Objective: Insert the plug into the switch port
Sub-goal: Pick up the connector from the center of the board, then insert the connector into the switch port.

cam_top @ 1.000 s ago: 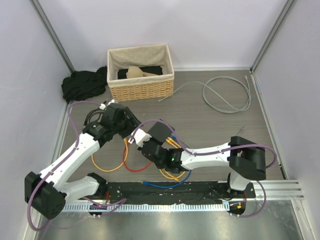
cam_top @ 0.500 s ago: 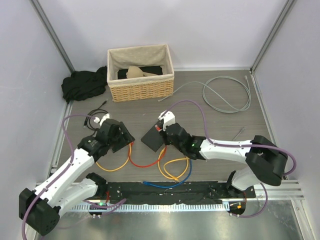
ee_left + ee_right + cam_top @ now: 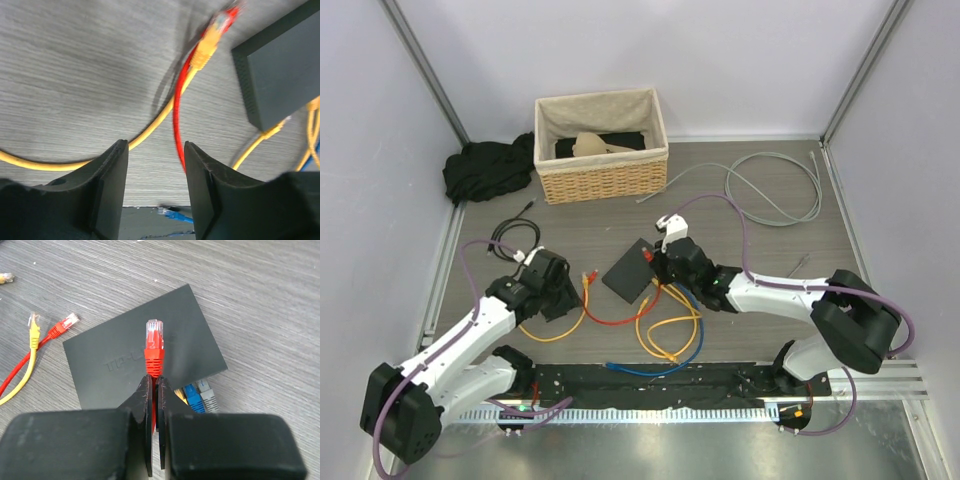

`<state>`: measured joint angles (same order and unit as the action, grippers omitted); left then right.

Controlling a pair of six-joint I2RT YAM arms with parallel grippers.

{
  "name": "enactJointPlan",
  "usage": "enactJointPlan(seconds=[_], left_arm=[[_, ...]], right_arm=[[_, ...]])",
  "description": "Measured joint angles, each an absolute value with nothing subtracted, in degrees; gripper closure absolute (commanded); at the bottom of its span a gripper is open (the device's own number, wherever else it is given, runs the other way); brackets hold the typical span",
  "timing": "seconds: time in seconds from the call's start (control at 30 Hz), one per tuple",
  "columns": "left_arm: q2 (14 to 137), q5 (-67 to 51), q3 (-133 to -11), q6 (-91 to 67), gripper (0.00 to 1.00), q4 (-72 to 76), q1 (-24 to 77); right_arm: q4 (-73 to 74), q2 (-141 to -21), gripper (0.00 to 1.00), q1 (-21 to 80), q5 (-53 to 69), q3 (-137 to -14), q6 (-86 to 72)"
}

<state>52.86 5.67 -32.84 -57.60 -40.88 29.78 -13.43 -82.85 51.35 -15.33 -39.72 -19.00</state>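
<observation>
The switch (image 3: 625, 272) is a flat dark-grey box lying at mid-table, and it fills the middle of the right wrist view (image 3: 120, 365). Yellow, blue and grey plugs (image 3: 197, 396) sit in its near edge. My right gripper (image 3: 154, 382) is shut on a red plug (image 3: 154, 347) and holds it just above the switch's top, tip pointing away from me. In the top view the right gripper (image 3: 654, 266) is at the switch's right edge. My left gripper (image 3: 558, 290) is open and empty, left of the switch. A loose yellow plug (image 3: 206, 46) and a red cable (image 3: 177, 117) lie ahead of it.
A wicker basket (image 3: 602, 145) stands at the back, with a black cloth (image 3: 485, 168) to its left. A grey cable (image 3: 770, 190) loops at back right and a black cable (image 3: 515, 235) lies at the left. Yellow, red and blue cables (image 3: 665, 335) tangle in front of the switch.
My left arm has pulled back left, away from the switch, and is empty. My right gripper has swung right with the red plug, and the switch now lies uncovered.
</observation>
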Motion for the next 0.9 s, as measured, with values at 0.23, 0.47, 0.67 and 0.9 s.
enactJointPlan(seconds=[0.23, 0.47, 0.67, 0.9], left_arm=[[56.5, 4.4, -30.4, -57.6, 0.66, -40.8, 29.9], [60.6, 3.0, -28.4, -57.4, 0.67, -40.4, 30.2], [62.2, 3.5, -29.1, -56.5, 0.7, -40.0, 31.1], [64.6, 3.4, -29.6, -56.9, 0.79, -39.1, 31.3]], right_arm=[[-13.5, -82.5, 0.99, 49.1, -14.6, -39.5, -20.2], [-13.2, -81.6, 0.99, 47.1, -13.9, -39.5, -20.1], [-11.8, -79.4, 0.99, 45.0, -13.3, -39.6, -19.9], [-4.9, -72.1, 0.99, 39.7, -12.7, -42.0, -17.5]])
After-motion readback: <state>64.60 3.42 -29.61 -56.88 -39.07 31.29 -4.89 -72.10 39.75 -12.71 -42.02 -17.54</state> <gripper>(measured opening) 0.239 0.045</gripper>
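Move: The yellow cable to be gripped passes about 3 cm behind the left fingertips, sideways in line and some 6 cm below. Its yellow plug lies roughly 7 cm ahead and 5 cm right of the left hand, the loose red plug 9 ahead and 6 right, the black switch 10 ahead and 16 right. From the right hand, already holding the other red plug, the switch's middle is 6 cm left, 1 ahead and 7 below; its seated plugs 1 back and 2 right. Bring the left gripper about 5 cm down and 3 cm back onto the yellow cable behind its plug, tipping the fingers some 10 degrees nearer vertical and narrowing them from half open to about a quarter, one on each side of the cable. Keep the red plug pinched in the right gripper and carry it right and forward, then increasingly up, away from the switch. ##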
